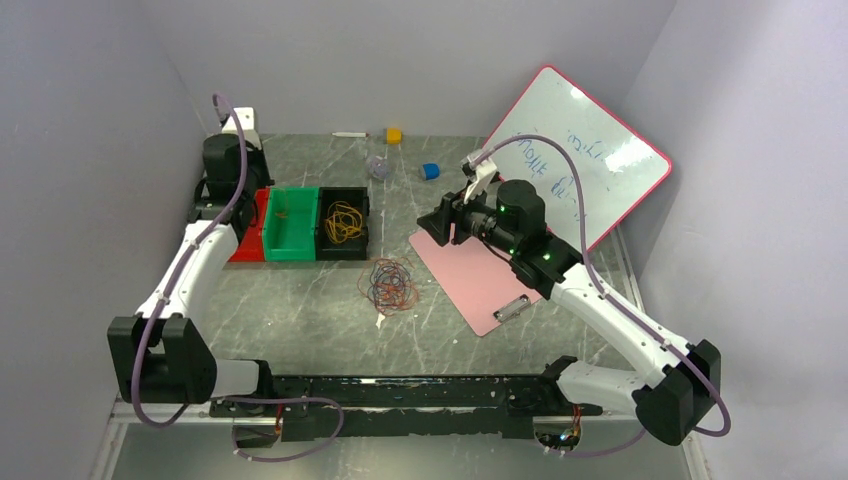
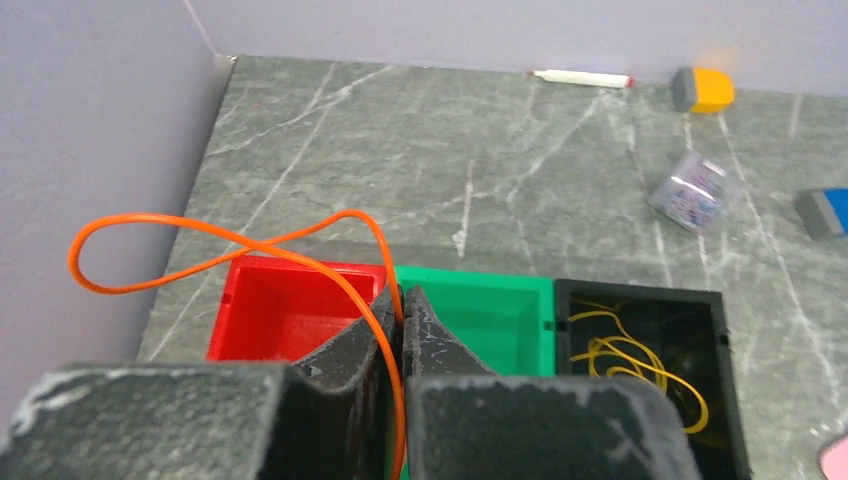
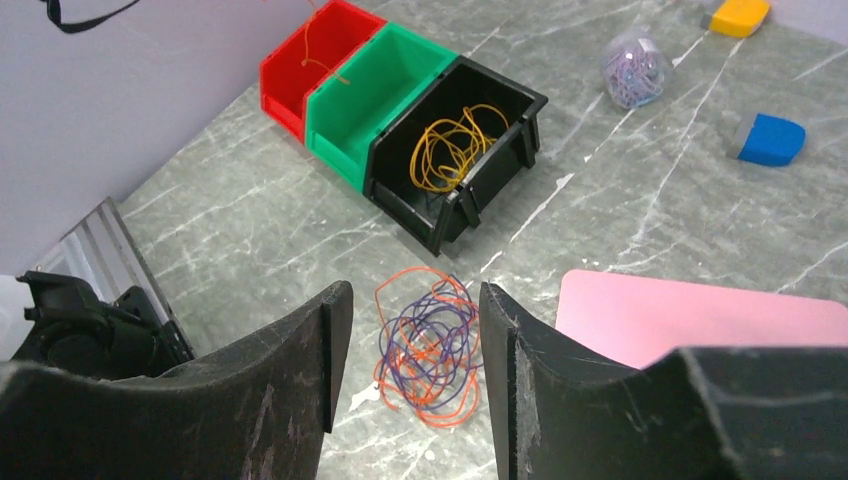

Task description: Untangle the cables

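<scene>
A tangle of orange and dark purple cables [image 1: 390,285] lies on the table in front of the bins, and shows between my right fingers in the right wrist view [image 3: 432,350]. My right gripper [image 3: 415,300] hangs open above it, touching nothing. A yellow cable [image 1: 344,222] is coiled in the black bin [image 3: 520,100]. My left gripper [image 2: 403,295] is shut on one orange cable [image 2: 352,213], which loops out to the left above the red bin [image 2: 230,320] and the green bin [image 2: 530,290].
A pink clipboard [image 1: 480,275] lies right of the tangle, and a whiteboard [image 1: 580,160] leans behind it. At the back of the table are a marker [image 1: 350,134], a yellow block [image 1: 394,135], a blue block [image 1: 430,171] and a clear box of paper clips [image 1: 377,166].
</scene>
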Available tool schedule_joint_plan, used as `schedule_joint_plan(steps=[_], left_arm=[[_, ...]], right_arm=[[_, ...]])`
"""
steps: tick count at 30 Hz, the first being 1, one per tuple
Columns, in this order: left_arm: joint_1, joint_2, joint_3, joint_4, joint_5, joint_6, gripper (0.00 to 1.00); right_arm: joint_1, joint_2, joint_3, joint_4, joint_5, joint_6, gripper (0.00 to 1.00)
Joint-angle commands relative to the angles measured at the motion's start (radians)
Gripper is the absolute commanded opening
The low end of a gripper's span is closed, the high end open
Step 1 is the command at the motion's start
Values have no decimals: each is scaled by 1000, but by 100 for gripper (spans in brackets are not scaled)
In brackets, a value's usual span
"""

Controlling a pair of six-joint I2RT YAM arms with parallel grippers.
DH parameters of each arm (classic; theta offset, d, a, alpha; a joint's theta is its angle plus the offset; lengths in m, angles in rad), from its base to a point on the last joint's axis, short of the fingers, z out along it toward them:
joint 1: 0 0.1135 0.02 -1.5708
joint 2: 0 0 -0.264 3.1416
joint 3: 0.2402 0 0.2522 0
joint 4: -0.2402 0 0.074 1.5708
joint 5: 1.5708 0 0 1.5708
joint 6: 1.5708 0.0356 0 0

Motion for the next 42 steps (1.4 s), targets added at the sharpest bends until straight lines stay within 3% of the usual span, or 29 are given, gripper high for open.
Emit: schedule_joint_plan(steps=[1, 12, 25, 31, 42], left_arm=[[77, 23, -1, 85, 66, 1, 7], [110, 94, -3, 126, 253, -18, 7], [97, 229, 37, 121, 333, -53, 7], [81, 257, 61, 83, 265, -63, 7], [160, 125, 134, -8, 208, -6, 7]], right_arm=[[2, -6, -5, 2, -16, 3, 53], [2, 12, -9, 9, -31, 5, 53], [2, 55, -7, 7, -72, 22, 54], [1, 63, -2, 8, -77, 28, 53], [2, 72, 5, 19, -89, 38, 53]])
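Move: The orange cable is in the left fingers, its loose length hanging over the green bin, whose middle lies about 6 cm ahead, 3 cm right and some 21 cm below that hand. The red bin lies about 6 cm ahead and 11 cm left of the hand, the black bin with the yellow cable about 6 cm ahead and 17 cm right, both equally low. From the right hand the green bin is roughly 21 cm ahead, 41 cm left and 24 cm down. The orange cable, still pinched in the left hand's nearly shut fingers, is dipped over the bins: the hand slips about 3 cm left, swings back right while sinking some 9 cm and easing forward, tipping down and turning clockwise about 10 degrees each, then rises roughly 5 cm, drifting left. The empty right hand sinks 2–3 cm, fingers staying half open. ##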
